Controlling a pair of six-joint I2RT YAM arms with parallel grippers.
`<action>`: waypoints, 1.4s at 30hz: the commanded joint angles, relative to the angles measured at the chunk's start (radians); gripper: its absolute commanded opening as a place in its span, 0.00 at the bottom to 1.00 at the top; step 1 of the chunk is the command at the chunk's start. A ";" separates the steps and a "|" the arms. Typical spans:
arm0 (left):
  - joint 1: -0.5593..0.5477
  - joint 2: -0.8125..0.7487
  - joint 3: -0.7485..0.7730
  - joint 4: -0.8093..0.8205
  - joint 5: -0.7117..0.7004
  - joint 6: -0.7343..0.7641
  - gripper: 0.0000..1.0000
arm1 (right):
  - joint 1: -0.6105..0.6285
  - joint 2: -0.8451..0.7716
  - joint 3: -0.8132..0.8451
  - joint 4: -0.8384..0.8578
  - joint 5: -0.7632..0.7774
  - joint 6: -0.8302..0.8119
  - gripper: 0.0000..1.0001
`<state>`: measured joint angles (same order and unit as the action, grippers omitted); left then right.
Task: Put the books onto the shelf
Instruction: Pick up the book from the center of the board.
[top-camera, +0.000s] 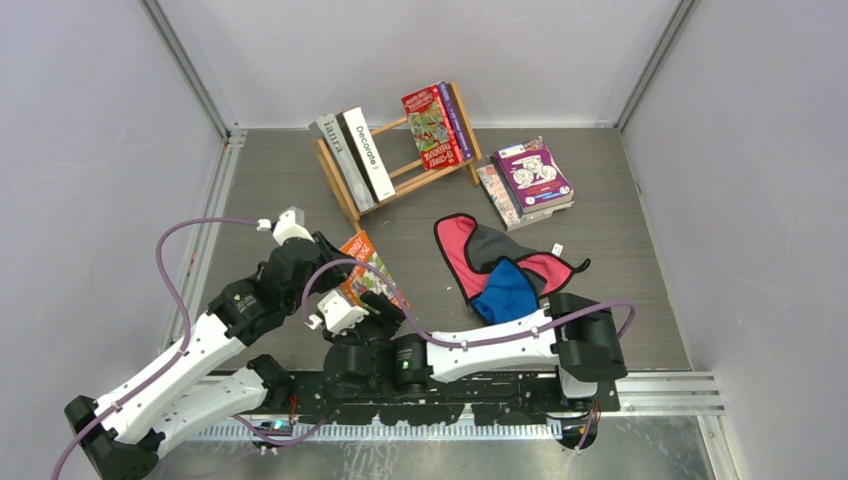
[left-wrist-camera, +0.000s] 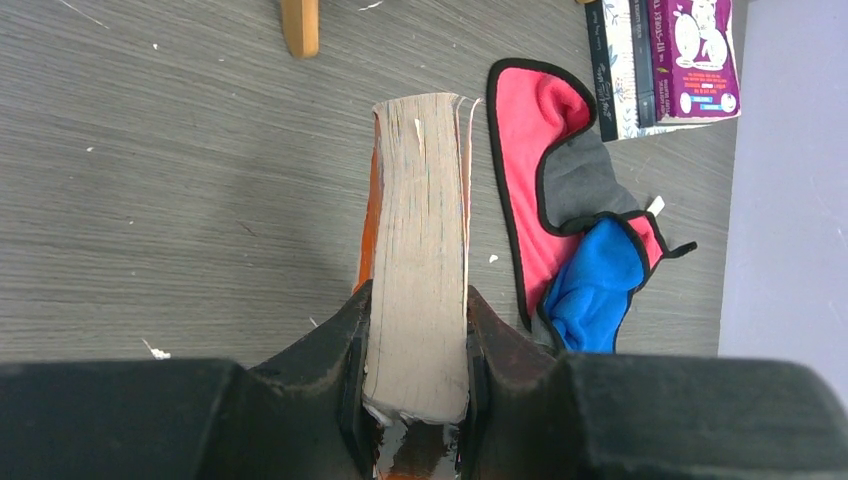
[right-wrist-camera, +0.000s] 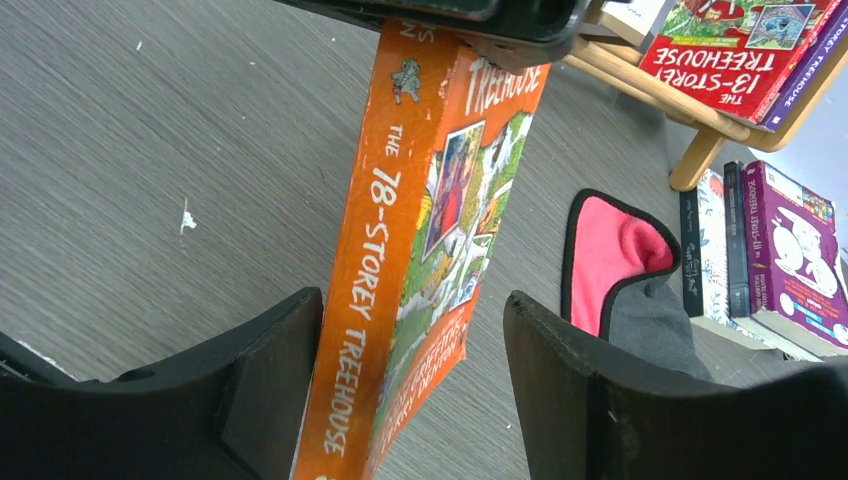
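An orange paperback, "The 78-Storey Treehouse" (top-camera: 368, 268), stands on edge over the table's near left. My left gripper (top-camera: 345, 262) is shut on it, and the fingers (left-wrist-camera: 357, 350) press both sides of the page block (left-wrist-camera: 420, 230). My right gripper (right-wrist-camera: 410, 390) is open around the same book's (right-wrist-camera: 410, 260) other end: the spine lies against one finger (right-wrist-camera: 270, 380), with a gap to the other. The wooden shelf (top-camera: 405, 165) at the back holds a grey book and "Decorate" (top-camera: 365, 150) at its left, and red and purple books (top-camera: 435, 125) at its right.
A stack of books with a purple one on top (top-camera: 532, 178) lies right of the shelf. A pile of red, grey and blue cloths (top-camera: 500, 265) lies mid-table, just right of the held book. Grey walls close in on the left, back and right.
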<state>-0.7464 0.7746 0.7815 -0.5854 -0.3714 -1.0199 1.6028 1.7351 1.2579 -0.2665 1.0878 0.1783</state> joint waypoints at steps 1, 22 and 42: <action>-0.012 -0.020 0.067 0.075 0.002 -0.028 0.00 | -0.024 0.027 0.055 0.002 -0.015 0.003 0.71; -0.016 -0.061 0.092 0.057 -0.062 -0.024 0.19 | -0.050 -0.040 0.028 -0.038 -0.038 0.051 0.01; -0.016 -0.178 0.229 -0.049 -0.273 0.116 0.50 | -0.203 -0.394 -0.127 0.067 -0.132 0.015 0.01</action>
<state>-0.7670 0.6182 0.9611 -0.6300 -0.5404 -0.9607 1.4494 1.4376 1.0981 -0.2718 0.9245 0.2142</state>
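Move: The orange book hangs in the left gripper, its middle about 4 cm to the right of that hand, 1 cm back and 3 cm lower. From the open right hand, that middle is some 6 cm ahead, 3 cm left and roughly level, with the spine running down between the fingers. The shelf stands about 34 cm straight ahead of the right hand and 8 cm lower; the cloth lies some 10 cm ahead, 23 cm right and 16 cm below. The orange book's spine is pinched by the right fingers, which ease about 2 cm forward and down around it and shut while the left hand keeps its grip. Then the left opens, comes free of the page side and backs off some 11 cm up and a little left, tilting upward, as the right lifts the book about 5 cm, rolling its left side up, and swings it rightward and somewhat forward. ##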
